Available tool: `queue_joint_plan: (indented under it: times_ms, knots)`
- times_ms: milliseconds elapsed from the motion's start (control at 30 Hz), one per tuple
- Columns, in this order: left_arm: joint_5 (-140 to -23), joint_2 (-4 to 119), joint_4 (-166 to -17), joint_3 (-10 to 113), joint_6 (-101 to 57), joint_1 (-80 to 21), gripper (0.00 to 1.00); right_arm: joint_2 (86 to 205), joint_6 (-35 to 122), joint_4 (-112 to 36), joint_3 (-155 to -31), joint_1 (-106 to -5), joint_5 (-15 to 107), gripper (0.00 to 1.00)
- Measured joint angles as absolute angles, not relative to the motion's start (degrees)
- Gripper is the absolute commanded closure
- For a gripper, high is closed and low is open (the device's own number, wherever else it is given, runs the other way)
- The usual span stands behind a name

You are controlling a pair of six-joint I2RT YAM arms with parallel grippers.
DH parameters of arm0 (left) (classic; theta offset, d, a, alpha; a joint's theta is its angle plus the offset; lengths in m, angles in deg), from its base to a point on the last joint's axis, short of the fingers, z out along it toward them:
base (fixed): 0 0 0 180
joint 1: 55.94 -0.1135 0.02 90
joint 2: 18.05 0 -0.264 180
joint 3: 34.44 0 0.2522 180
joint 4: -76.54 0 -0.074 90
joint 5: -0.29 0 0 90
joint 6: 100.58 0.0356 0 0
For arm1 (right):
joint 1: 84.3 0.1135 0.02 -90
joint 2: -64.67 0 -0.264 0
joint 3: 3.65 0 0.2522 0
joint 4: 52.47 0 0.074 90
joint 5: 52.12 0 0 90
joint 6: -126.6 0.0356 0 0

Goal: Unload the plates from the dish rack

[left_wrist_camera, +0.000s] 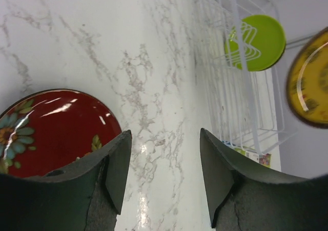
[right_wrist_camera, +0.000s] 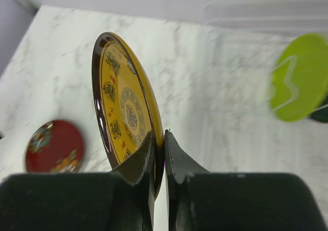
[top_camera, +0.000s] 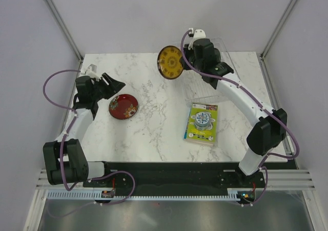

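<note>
My right gripper (top_camera: 183,62) (right_wrist_camera: 159,139) is shut on the right rim of the golden-yellow patterned plate (top_camera: 170,62) (right_wrist_camera: 125,100) and holds it on edge above the table, left of the dish rack (top_camera: 229,54) (left_wrist_camera: 241,87) (right_wrist_camera: 256,11). The red patterned plate (top_camera: 123,106) (left_wrist_camera: 51,131) (right_wrist_camera: 55,146) lies flat on the marble. My left gripper (top_camera: 115,83) (left_wrist_camera: 164,154) hovers open just beside it, with nothing between its fingers. A lime green plate (left_wrist_camera: 261,41) (right_wrist_camera: 300,77) stands in the clear rack. A dark teal plate (right_wrist_camera: 322,113) peeks in at the right wrist view's edge.
A green-yellow flat package (top_camera: 202,123) (left_wrist_camera: 253,156) lies on the table in front of the rack. White walls with metal posts close in the back and both sides. The black base rail runs along the near edge.
</note>
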State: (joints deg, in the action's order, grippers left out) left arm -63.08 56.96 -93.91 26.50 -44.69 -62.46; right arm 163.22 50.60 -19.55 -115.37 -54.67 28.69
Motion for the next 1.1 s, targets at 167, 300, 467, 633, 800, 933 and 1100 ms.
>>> queue_joint_plan:
  times_ms: [167,300,467,633,800,933,1100]
  knots:
    - [-58.43,57.02,-100.34,24.55,-47.12,-60.73,0.36,163.08,60.48,-23.33,-105.18,-53.54,42.75,1.00]
    - [-56.52,57.07,-104.16,22.76,-49.19,-58.88,0.34,163.11,66.60,-27.00,-99.96,-52.25,49.06,1.00]
    - [-56.09,57.02,-106.85,21.65,-50.94,-56.82,0.33,163.11,72.46,-33.82,-97.18,-50.63,53.63,1.00]
    - [-56.39,56.69,-109.17,19.90,-52.06,-54.46,0.41,163.39,76.19,-38.83,-96.29,-49.62,56.06,1.00]
    - [-56.02,55.75,-111.48,18.94,-53.87,-53.87,0.96,165.10,79.58,-43.11,-94.84,-49.56,57.78,0.98]
    - [-55.15,55.32,-112.88,18.94,-55.07,-54.18,0.98,166.56,82.49,-45.64,-93.55,-50.50,59.75,0.56]
    - [-58.58,55.21,-107.57,19.11,-53.63,-53.72,0.98,166.41,81.48,-45.03,-93.55,-50.26,60.25,0.32]
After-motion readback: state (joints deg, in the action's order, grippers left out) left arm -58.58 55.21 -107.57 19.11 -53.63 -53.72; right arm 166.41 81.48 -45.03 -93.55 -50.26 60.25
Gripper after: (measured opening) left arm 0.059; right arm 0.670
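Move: The yellow plate, held by its right rim in the right gripper, has its middle some 26 cm right of, 8 cm ahead of and 9 cm above the open left gripper; the red plate lies about 4 cm ahead and 17 cm below that gripper. From the right hand, the left gripper is roughly 32 cm left, 8 cm back and 12 cm lower; the green plate in the rack is about 15 cm ahead, 14 cm right and 18 cm below. Bring the held yellow plate left about 13 cm while lowering and drawing it back, rolling the right hand so its left side rises and turning it counter-clockwise. Meet it with the open left gripper, moving right about 8 cm and slightly back; pinch the plate's left rim, then open the right fingers. ##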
